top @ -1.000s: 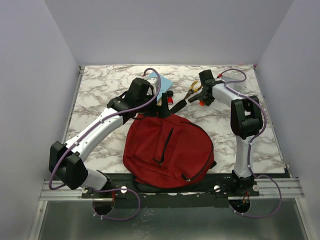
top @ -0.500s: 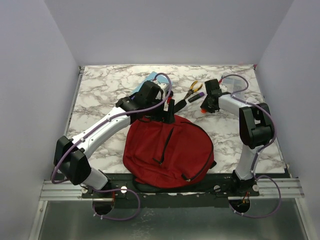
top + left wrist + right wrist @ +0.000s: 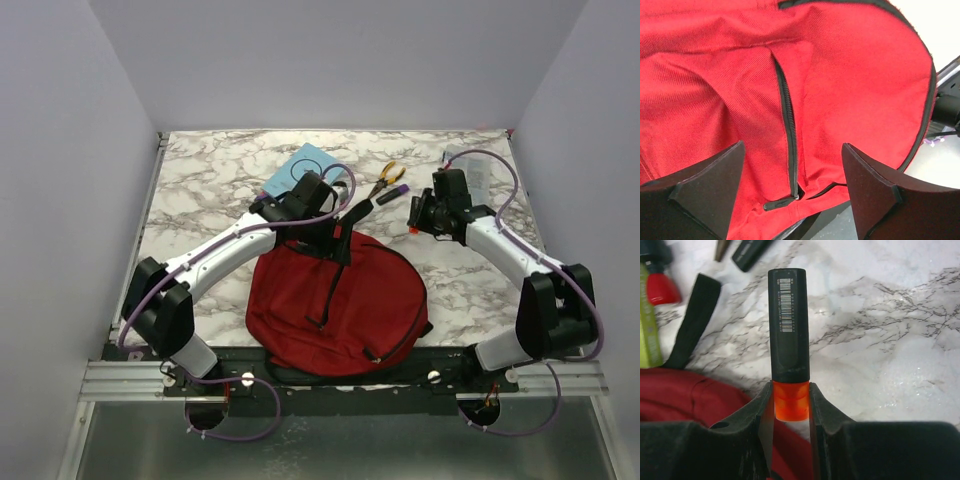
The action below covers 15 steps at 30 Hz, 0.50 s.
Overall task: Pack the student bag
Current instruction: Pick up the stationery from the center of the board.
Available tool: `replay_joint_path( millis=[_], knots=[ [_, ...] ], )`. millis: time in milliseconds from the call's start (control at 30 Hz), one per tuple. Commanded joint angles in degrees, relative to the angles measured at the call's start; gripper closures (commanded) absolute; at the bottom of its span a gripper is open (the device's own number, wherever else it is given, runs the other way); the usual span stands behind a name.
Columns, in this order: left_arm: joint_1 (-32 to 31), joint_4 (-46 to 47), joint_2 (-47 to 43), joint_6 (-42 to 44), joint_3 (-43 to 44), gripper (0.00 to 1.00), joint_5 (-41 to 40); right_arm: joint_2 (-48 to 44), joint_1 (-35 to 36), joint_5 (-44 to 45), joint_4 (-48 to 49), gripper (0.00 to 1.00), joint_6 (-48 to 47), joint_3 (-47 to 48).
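The student bag [image 3: 335, 300], a dark red backpack with black zippers, lies flat at the table's near middle. My left gripper [image 3: 338, 240] hovers over its far end. In the left wrist view this gripper [image 3: 792, 185] stands open, with only red fabric, a black zipper [image 3: 787, 120] and its pull [image 3: 777, 203] between the fingers. My right gripper [image 3: 417, 214] is to the right of the bag's top. It [image 3: 790, 402] is shut on the orange end of a black marker [image 3: 787, 325], held above the marble table.
A light blue book [image 3: 303, 168] lies behind the left arm. Yellow-handled pliers [image 3: 385, 178] and a purple-tipped marker [image 3: 390, 193] lie beyond the bag. A clear box [image 3: 470, 165] stands at the back right. A green marker with a red cap [image 3: 650, 315] and a black strap [image 3: 692, 320] lie near the bag's edge.
The left gripper moved nearer, from behind the bag to over its top, uncovering the blue book. The right gripper closed on the marker and drew it right and toward the near side.
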Motion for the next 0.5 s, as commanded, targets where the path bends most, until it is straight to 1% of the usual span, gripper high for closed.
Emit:
replay_joint_path(
  millis=[0, 133, 267, 367, 467],
  knots=[
    [-0.5, -1.5, 2.9, 1.2, -2.4, 0.24, 1.4, -6.4, 1.4, -6.8, -3.0, 0.99, -3.0, -2.8],
    [-0.6, -3.9, 5.4, 3.7, -1.1, 0.28, -3.3, -12.1, 3.5, -9.5, -5.1, 0.99, -3.8, -3.8],
    [-0.8, -4.2, 6.6, 3.8, -1.0, 0.34, -2.4, -15.1, 5.7, -14.2, -8.1, 0.99, -3.4, -3.4],
    [-1.2, -5.1, 7.4, 4.5, -0.5, 0.39, -4.5, -16.4, 9.0, -16.0, -9.8, 0.99, -4.0, -3.5],
    [-1.2, -5.5, 7.5, 4.7, -0.4, 0.53, -6.3, -16.6, 12.6, -18.1, -11.6, 1.0, -3.2, -3.6]
  ],
)
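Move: The bag's middle zip, which both hands make for, has its middle about 4 cm back, 2 cm left and 10 cm below the left hand; the black strap lies some 15 cm ahead, 4 cm right and 13 cm below that hand. From the right hand, already holding the orange-capped marker, the zip is about 15 cm back, 19 cm left and 4 cm lower. The strap sits 6 cm ahead and 17 cm left of the right hand, the purple marker 12 cm ahead and 7 cm left, both some 7 cm below. Still pinching the marker by its orange end, the right hand carries it back, left and up over the bag's right edge towards the zip, about 12 cm in all, turning some 20 degrees counter-clockwise. The left hand sinks about 6 cm towards the cloth beside the zip, easing slightly left and back and slowing as its fingers part-close; whether they touch cloth can't be seen. ##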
